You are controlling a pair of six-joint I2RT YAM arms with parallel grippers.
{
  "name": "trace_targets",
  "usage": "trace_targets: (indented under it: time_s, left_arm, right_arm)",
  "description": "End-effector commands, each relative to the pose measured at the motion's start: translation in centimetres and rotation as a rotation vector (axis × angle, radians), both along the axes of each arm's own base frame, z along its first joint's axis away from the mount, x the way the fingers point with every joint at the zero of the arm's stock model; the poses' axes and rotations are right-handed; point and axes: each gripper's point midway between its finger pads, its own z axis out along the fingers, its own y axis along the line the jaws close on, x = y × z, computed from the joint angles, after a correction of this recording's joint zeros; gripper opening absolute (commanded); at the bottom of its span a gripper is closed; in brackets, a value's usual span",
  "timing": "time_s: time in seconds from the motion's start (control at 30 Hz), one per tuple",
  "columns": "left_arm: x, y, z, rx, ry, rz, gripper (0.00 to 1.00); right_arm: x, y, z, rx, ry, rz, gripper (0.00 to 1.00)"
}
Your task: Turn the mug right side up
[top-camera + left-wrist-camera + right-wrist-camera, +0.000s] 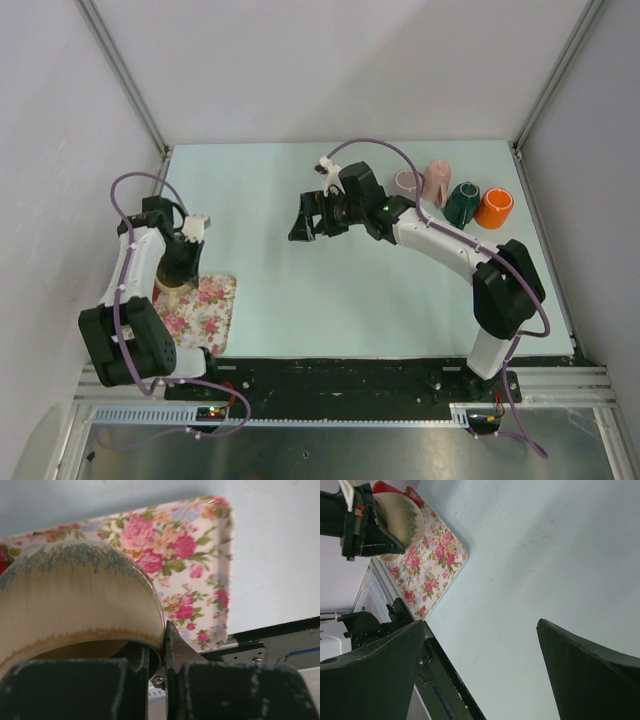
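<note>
A beige mug (pixel 75 595) with a blue-speckled base is over the floral tray (pixel 200 555) at the table's near left. My left gripper (pixel 157 650) is shut on its rim, one finger inside and one outside. The mug's opening faces the gripper and its base faces the tray. In the top view the left gripper (pixel 178 268) covers most of the mug (pixel 170 283). I cannot tell whether the mug touches the tray. My right gripper (pixel 305 222) is open and empty above the middle of the table; it also shows in the right wrist view (pixel 480 622).
Several mugs lie at the back right: two pink ones (pixel 436 182), a dark green one (pixel 462 203) and an orange one (pixel 494 208). A red object (pixel 385 487) sits to the left of the held mug. The table's black front rail (pixel 445 690) runs beside the tray (pixel 435 565).
</note>
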Motion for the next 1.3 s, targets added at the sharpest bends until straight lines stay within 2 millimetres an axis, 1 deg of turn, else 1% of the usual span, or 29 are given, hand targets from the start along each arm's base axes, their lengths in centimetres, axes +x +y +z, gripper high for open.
trace_targets:
  time_s: [0.0, 0.07, 0.2, 0.33, 0.43, 0.57, 0.63, 0.73, 0.87, 0.97, 1.07, 1.1, 1.13, 1.17, 1.2, 1.27]
  left_arm:
    - [1.7, 4.0, -1.5, 0.102, -0.06, -0.013, 0.0]
    - [1.8, 4.4, -2.4, 0.097, -0.055, -0.015, 0.0]
    - [2.5, 4.3, -3.6, 0.048, -0.049, -0.04, 0.0]
    - [2.7, 4.8, -4.6, -0.004, -0.022, -0.003, 0.0]
    - [2.3, 4.1, -5.0, -0.065, -0.017, -0.001, 0.0]
    - [1.6, 3.1, -5.0, -0.126, -0.012, -0.025, 0.0]
    - [1.4, 3.0, -4.8, -0.14, -0.004, -0.013, 0.03]
    - [1.3, 2.9, -3.8, -0.182, -0.015, 0.012, 0.07]
    - [1.2, 2.8, -2.3, -0.225, -0.041, 0.032, 0.07]
    - [0.9, 2.8, -2.2, -0.229, -0.026, 0.039, 0.04]
    - [0.5, 3.0, -2.5, -0.219, 0.001, 0.038, 0.05]
    - [0.4, 3.3, -2.7, -0.21, 0.012, 0.038, 0.07]
    - [0.4, 3.5, -2.8, -0.199, 0.018, 0.037, 0.14]
    - [0.3, 3.8, -2.9, -0.187, 0.026, 0.037, 0.21]
    - [0.4, 4.0, -2.9, -0.176, 0.029, 0.035, 0.3]
    - [0.6, 4.5, -2.6, -0.154, 0.024, 0.028, 0.46]
  right_arm:
    - [0.9, -1.1, 2.5, 0.026, -0.069, -0.034, 0.99]
    - [1.4, -1.6, 2.6, 0.017, -0.078, -0.053, 0.99]
    - [1.6, -1.9, 2.8, 0.021, -0.08, -0.059, 0.99]
    - [1.6, -2.2, 3.1, 0.022, -0.084, -0.065, 0.99]
    - [1.8, -2.7, 3.3, 0.01, -0.089, -0.079, 0.99]
    - [2.1, -3.4, 3.3, -0.002, -0.094, -0.094, 0.99]
    - [2.3, -3.8, 3.4, -0.007, -0.094, -0.106, 0.99]
    - [3.1, -5.1, 3.4, -0.027, -0.094, -0.146, 0.99]
    - [3.6, -6.6, 3.2, -0.063, -0.108, -0.182, 1.0]
    - [3.8, -7.0, 3.2, -0.068, -0.109, -0.189, 0.99]
    - [3.8, -7.1, 3.2, -0.067, -0.11, -0.19, 0.99]
    - [3.9, -7.1, 3.2, -0.066, -0.111, -0.189, 0.99]
    - [3.9, -7.0, 3.1, -0.066, -0.111, -0.189, 0.99]
    - [4.0, -7.1, 3.2, -0.065, -0.112, -0.192, 0.99]
    - [4.2, -7.2, 3.0, -0.069, -0.109, -0.197, 0.99]
    - [4.8, -8.1, 2.6, -0.09, -0.105, -0.232, 0.99]
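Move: The beige mug, already pinched by its rim in the left hand, is bound for the flowered tray: its spot lies about 6 cm to that hand's left, 1 cm back and 8 cm below. The red mug stands roughly 7 cm left of that spot and 3 cm farther out. From the open right hand, the mauve mug is some 22 cm ahead, 27 cm right and 17 cm below; the pink mug is 9 cm right of it and 6 cm farther out. The beige mug, still pinched by the rim, is lowered about 5 cm and shifted some 3 cm left onto the tray beside the red mug; the left hand then stays low, rolls its left side down roughly 10 degrees, rises about 1 cm and opens its fingers around the rim. Meanwhile the right hand, kept wide open, drifts about 7 cm right and 4 cm forward, turning clockwise, towards the mauve mug. ##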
